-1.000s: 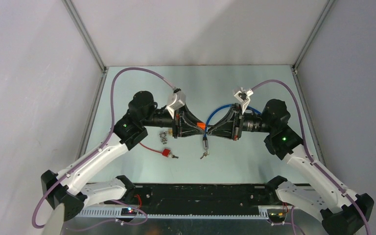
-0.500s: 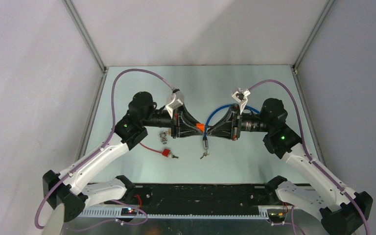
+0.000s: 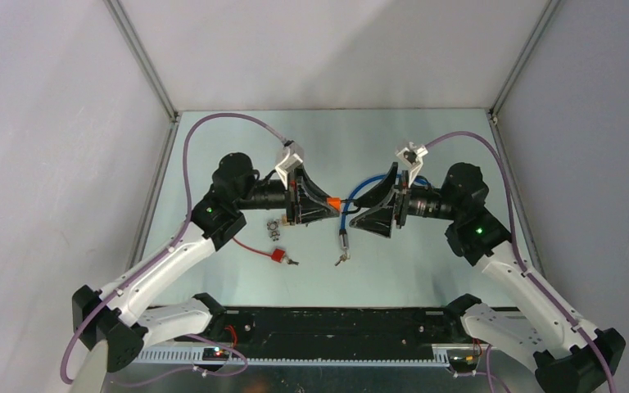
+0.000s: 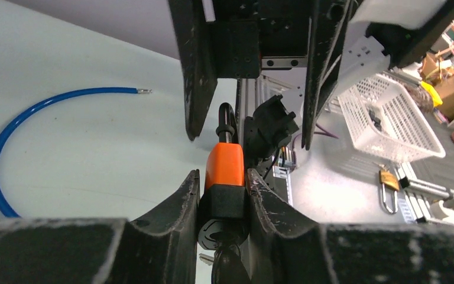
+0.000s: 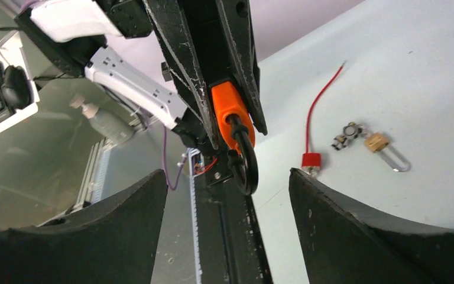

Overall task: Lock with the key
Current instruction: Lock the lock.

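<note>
My left gripper is shut on an orange padlock and holds it above the table's middle. In the left wrist view the lock's black base sits between my pads, with the orange body and black shackle pointing away. A dark key head hangs at the keyhole underneath. My right gripper is open and empty, just right of the lock, jaws wide apart. In the right wrist view the padlock and its shackle lie ahead of my open fingers.
A blue cable curves on the table under the grippers, with a grey end and a small metal piece below it. A red wire with a red lock and a brass padlock with keys lie left of centre.
My right gripper has opened and drawn back to the right, away from the padlock. My left gripper still holds the lock in about the same place.
</note>
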You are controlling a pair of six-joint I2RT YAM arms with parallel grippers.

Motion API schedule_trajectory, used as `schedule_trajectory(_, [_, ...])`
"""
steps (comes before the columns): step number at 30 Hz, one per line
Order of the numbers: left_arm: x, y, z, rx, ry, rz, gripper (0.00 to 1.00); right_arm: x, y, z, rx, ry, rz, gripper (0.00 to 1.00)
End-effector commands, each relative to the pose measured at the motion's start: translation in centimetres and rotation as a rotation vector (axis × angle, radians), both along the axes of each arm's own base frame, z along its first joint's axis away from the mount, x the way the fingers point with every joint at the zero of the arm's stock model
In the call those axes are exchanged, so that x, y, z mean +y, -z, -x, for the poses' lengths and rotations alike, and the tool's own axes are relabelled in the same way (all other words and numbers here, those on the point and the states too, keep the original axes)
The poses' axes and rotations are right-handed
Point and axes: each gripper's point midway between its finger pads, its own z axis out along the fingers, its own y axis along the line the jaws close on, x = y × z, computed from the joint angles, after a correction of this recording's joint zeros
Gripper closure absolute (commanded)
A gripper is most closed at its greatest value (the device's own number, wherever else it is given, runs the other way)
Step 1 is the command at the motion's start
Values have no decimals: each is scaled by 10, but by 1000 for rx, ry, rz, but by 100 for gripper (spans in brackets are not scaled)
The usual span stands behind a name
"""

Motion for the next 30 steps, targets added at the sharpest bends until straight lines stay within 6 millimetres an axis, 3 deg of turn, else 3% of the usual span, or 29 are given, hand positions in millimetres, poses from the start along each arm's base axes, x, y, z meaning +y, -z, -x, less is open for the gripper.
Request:
schedule_trajectory(1, [6, -21, -7, 35, -65, 59, 100, -12, -31, -6, -72, 68, -49, 21])
schedule_trajectory(4, [4, -20, -4, 66, -35, 54, 100, -14, -28, -13, -45, 94, -43, 22])
schedule_trajectory(12, [7, -18, 2, 86, -21, 53, 100, -9, -26, -23, -34, 92, -49, 46])
schedule_trajectory(16, [8, -18, 5, 93, -8, 54, 100, -6, -27, -24, -36, 77, -58, 69])
schedule_trajectory(19, [8, -21, 8, 101, 7, 56, 100, -4, -28, -22, -49, 63, -61, 96])
schedule_trajectory(20, [8, -24, 10, 113, 19, 60, 100, -4, -28, -23, -54, 69, -60, 100])
schedule_trajectory(30, [10, -44, 30, 136, 57, 99, 100, 13, -31, -17, -149, 124, -53, 100])
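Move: The orange padlock's black shackle sticks out towards the open right gripper; its middle is about 2 cm to the left of that hand and 2 cm ahead, level with it, and the orange body about 5 cm left and 2 cm ahead. The left gripper already holds the body, with the shackle some 4 cm to its right, straight ahead 0. On the table roughly 30 cm below, the blue cable's lock lies about 8 cm ahead of the right hand and 1 cm left. Bring the open right gripper forward about 2.5 cm, first easing slightly right, and shut its fingers to pinch the shackle; then carry it left and up with a little backward drift, pushing towards the left hand. Keep the left grip on the body, roll that hand about 10 degrees so its forward side dips, and let it travel about 1 cm left. ##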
